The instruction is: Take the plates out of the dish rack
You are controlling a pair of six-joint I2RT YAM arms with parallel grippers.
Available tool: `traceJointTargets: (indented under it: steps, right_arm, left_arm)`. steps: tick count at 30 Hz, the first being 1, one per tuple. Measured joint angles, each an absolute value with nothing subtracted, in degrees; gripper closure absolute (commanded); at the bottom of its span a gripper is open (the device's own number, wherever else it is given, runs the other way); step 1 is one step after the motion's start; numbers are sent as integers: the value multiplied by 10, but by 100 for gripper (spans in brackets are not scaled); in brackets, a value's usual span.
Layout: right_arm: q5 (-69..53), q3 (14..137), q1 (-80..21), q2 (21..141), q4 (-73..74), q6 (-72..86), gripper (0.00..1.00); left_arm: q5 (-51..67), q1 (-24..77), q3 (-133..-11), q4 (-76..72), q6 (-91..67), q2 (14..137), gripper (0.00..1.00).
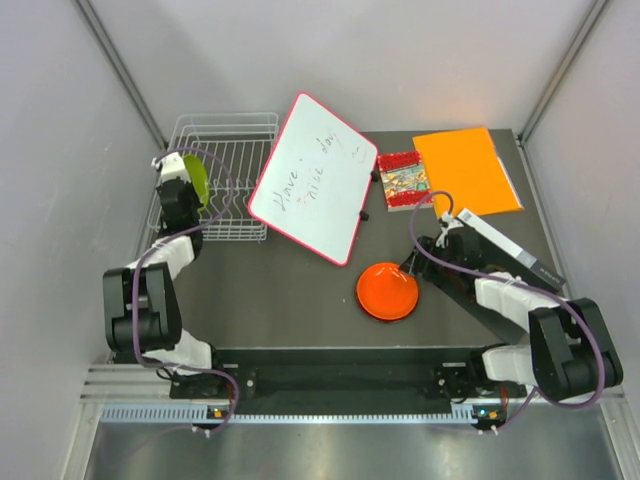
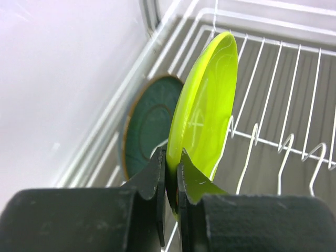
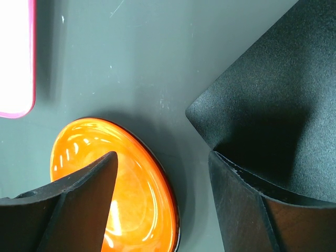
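Note:
The white wire dish rack (image 1: 240, 150) stands at the back left. My left gripper (image 1: 190, 192) is shut on the rim of the lime green plate (image 1: 201, 178), which stands upright on edge in the rack. In the left wrist view the jaws (image 2: 171, 163) pinch the green plate (image 2: 207, 105); the dark teal plate (image 2: 149, 123) stands just behind it against the rack's wires (image 2: 273, 79). The orange plate (image 1: 388, 291) lies flat on the table. My right gripper (image 1: 413, 265) is open, its fingers straddling the orange plate's (image 3: 131, 194) rim. The dark red plate is out of view.
A pink-framed whiteboard (image 1: 310, 178) lies tilted between the rack and the orange plate; its edge shows in the right wrist view (image 3: 16, 58). A red book (image 1: 402, 180) and an orange folder (image 1: 465, 170) lie at the back right. A black-and-white bar (image 1: 505, 245) lies beside the right arm.

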State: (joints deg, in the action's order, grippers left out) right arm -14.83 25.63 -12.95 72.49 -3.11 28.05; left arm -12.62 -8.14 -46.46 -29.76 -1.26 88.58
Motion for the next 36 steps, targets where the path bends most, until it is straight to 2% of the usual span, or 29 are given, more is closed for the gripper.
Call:
traceJointTargets:
  steps: [11,13,16,25,36]
  right_arm:
    - [-146,256,-130,655,16,281,24]
    - [-145,256,-130,629,30,281,14]
    - [-142,256,-130,571,56,282,10]
    - [-152,255,-130,414,114,287,5]
    - [-209,241,-131,340,118,336,5]
  left_arm:
    - [-274,-28,-444,-267,21,733,100]
    - [-281,-28,-445,-231,2,699,100]
    - [-270,-29,-448,-152,-43,630,100]
    - [-84,-26,-448,27,-190,405,100]
    - [160,-17,-394,109,-320,305,100]
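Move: The left fingers already hold the green plate, half out of the rack. The orange plate on its stack lies about 47 cm to this hand's right, 23 cm back and 14 cm lower. The dark green plate stands about 8 cm below and 3 cm ahead, 2 cm left; the whiteboard's middle is roughly 30 cm right, 2 cm ahead and 8 cm lower. From the right hand, the green plate is some 49 cm left, 22 cm ahead and 12 cm up; the orange plate is 5 cm left, 7 cm back and just below. Keep the left gripper's pinch on the green plate and draw it up and back out of the rack, then swing it right towards the orange plate, sinking slightly at the end: some 19 cm back, 16 cm right, 14 cm up overall, rolling its left side down and turning clockwise. Meanwhile raise the empty right gripper about 12 cm and a little back, tipping its fingers up and opening them wider. ##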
